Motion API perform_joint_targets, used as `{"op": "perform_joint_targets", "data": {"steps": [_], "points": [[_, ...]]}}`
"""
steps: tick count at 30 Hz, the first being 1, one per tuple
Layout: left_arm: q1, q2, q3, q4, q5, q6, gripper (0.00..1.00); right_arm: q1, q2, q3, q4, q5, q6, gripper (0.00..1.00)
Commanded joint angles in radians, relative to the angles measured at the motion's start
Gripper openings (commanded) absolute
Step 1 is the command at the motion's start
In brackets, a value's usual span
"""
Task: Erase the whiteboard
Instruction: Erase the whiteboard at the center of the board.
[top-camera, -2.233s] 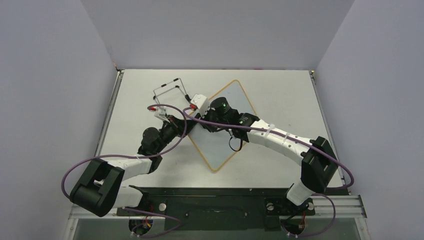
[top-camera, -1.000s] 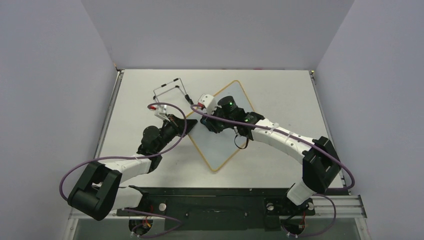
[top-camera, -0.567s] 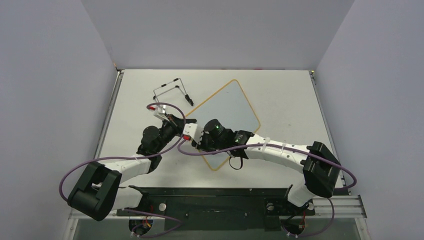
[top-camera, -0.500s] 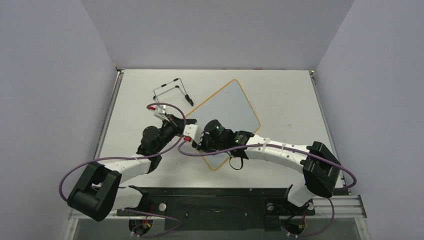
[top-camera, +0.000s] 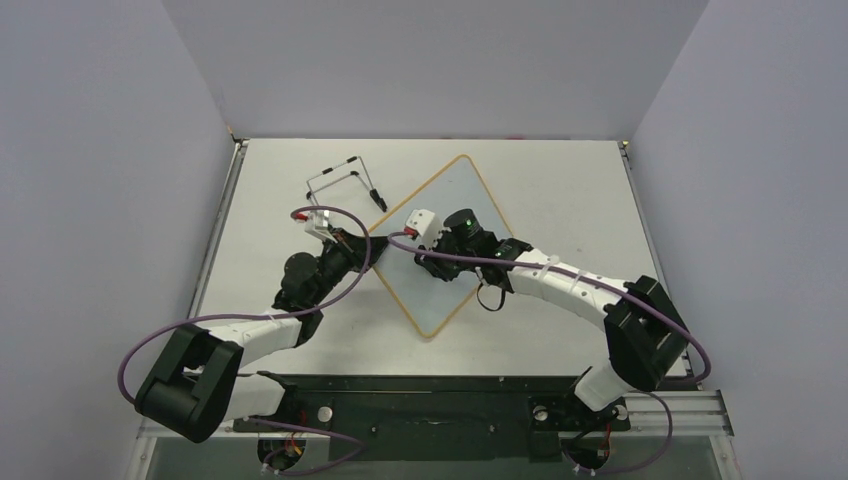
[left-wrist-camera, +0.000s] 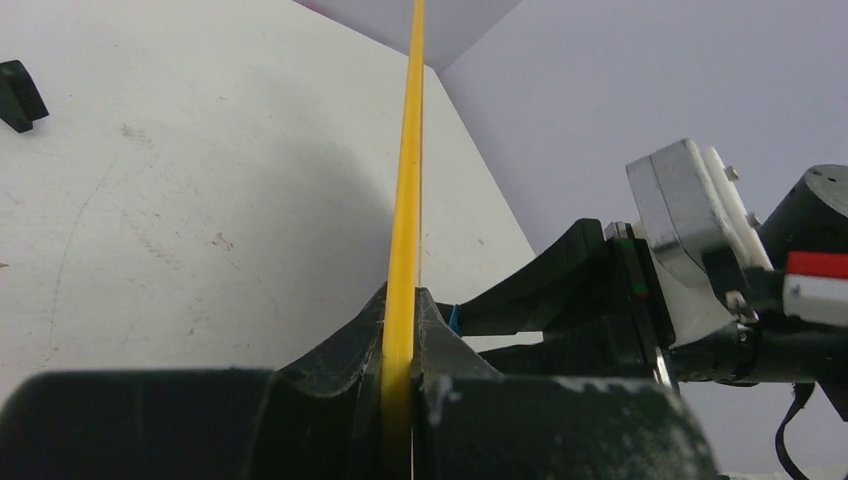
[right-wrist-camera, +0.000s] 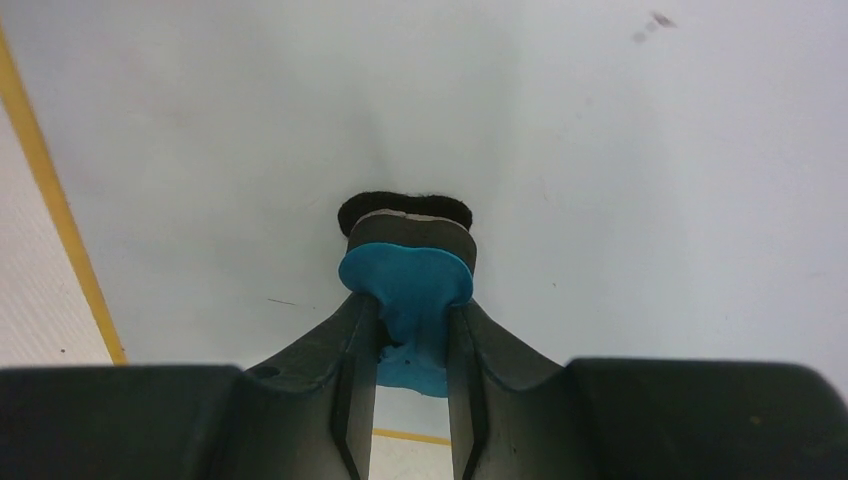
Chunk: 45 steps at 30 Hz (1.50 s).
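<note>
The whiteboard (top-camera: 462, 195) is held like a diamond above the table, with a glossy white face and a thin yellow frame. My left gripper (top-camera: 371, 244) is shut on its left edge; in the left wrist view the yellow frame (left-wrist-camera: 406, 180) runs straight between the fingers (left-wrist-camera: 440, 325). My right gripper (right-wrist-camera: 411, 312) is shut on a blue eraser (right-wrist-camera: 408, 275), whose dark felt pad presses on the board's face (right-wrist-camera: 620, 140). From above, that gripper (top-camera: 432, 262) is over the board's middle left. No writing shows on the visible face.
A thin black wire stand (top-camera: 345, 180) sits on the table behind the left gripper; one black foot (left-wrist-camera: 16, 94) shows in the left wrist view. Grey walls close in three sides. The right wrist's camera housing (left-wrist-camera: 690, 235) hangs close to the left gripper.
The right arm swept the eraser down to the board's near-left part, then back up to the middle left. The board pivoted slightly. The left gripper kept its hold.
</note>
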Motion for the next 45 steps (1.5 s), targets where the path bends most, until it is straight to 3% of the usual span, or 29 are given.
{"op": "perform_joint_targets", "data": {"steps": [1, 6, 9, 14, 23, 28, 35, 45], "points": [[-0.003, -0.056, 0.02, 0.184, 0.063, -0.036, 0.0, -0.162, 0.074, 0.007, 0.089, 0.028, 0.13, 0.0], [0.0, -0.039, 0.019, 0.212, 0.068, -0.046, 0.0, -0.363, 0.076, -0.039, 0.189, 0.009, 0.247, 0.0], [0.001, -0.024, 0.022, 0.237, 0.068, -0.063, 0.0, -0.37, 0.092, -0.037, 0.173, -0.039, 0.274, 0.0], [0.003, -0.026, 0.015, 0.249, 0.027, -0.084, 0.0, -0.275, 0.123, -0.028, 0.135, -0.204, 0.344, 0.0], [0.041, -0.129, -0.033, 0.169, -0.095, -0.085, 0.0, 0.024, 0.03, -0.066, 0.156, -0.262, 0.303, 0.0], [0.069, -0.202, -0.074, 0.121, -0.196, -0.124, 0.0, 0.023, 0.085, -0.051, 0.15, -0.218, 0.327, 0.0], [0.074, -0.305, -0.121, 0.068, -0.307, -0.144, 0.0, -0.085, 0.077, -0.101, 0.26, -0.149, 0.512, 0.0], [0.071, -0.328, -0.134, 0.061, -0.342, -0.167, 0.0, 0.152, 0.099, -0.067, 0.277, -0.261, 0.533, 0.0]]}}
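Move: From the right hand, which holds the blue eraser against the tilted board, the board's centre lies about 5 cm ahead, 3 cm right and roughly level. The board's near corner is some 12 cm back, 1 cm left and 8 cm lower. From the left hand, gripping the board's left corner, that centre is about 15 cm right, 1 cm ahead and 5 cm down; the stand's nearest clip lies some 15 cm straight ahead and 16 cm below. Keep the eraser on the board and sweep the right hand forward-right about 16 cm across the centre, turning it clockwise, then swing back past the start to the back-left, make a shorter stroke out and return towards the near corner, sinking slightly. Keep the left pinch and, midway, carry the board's corner about 8 cm left, turning it counter-clockwise. ##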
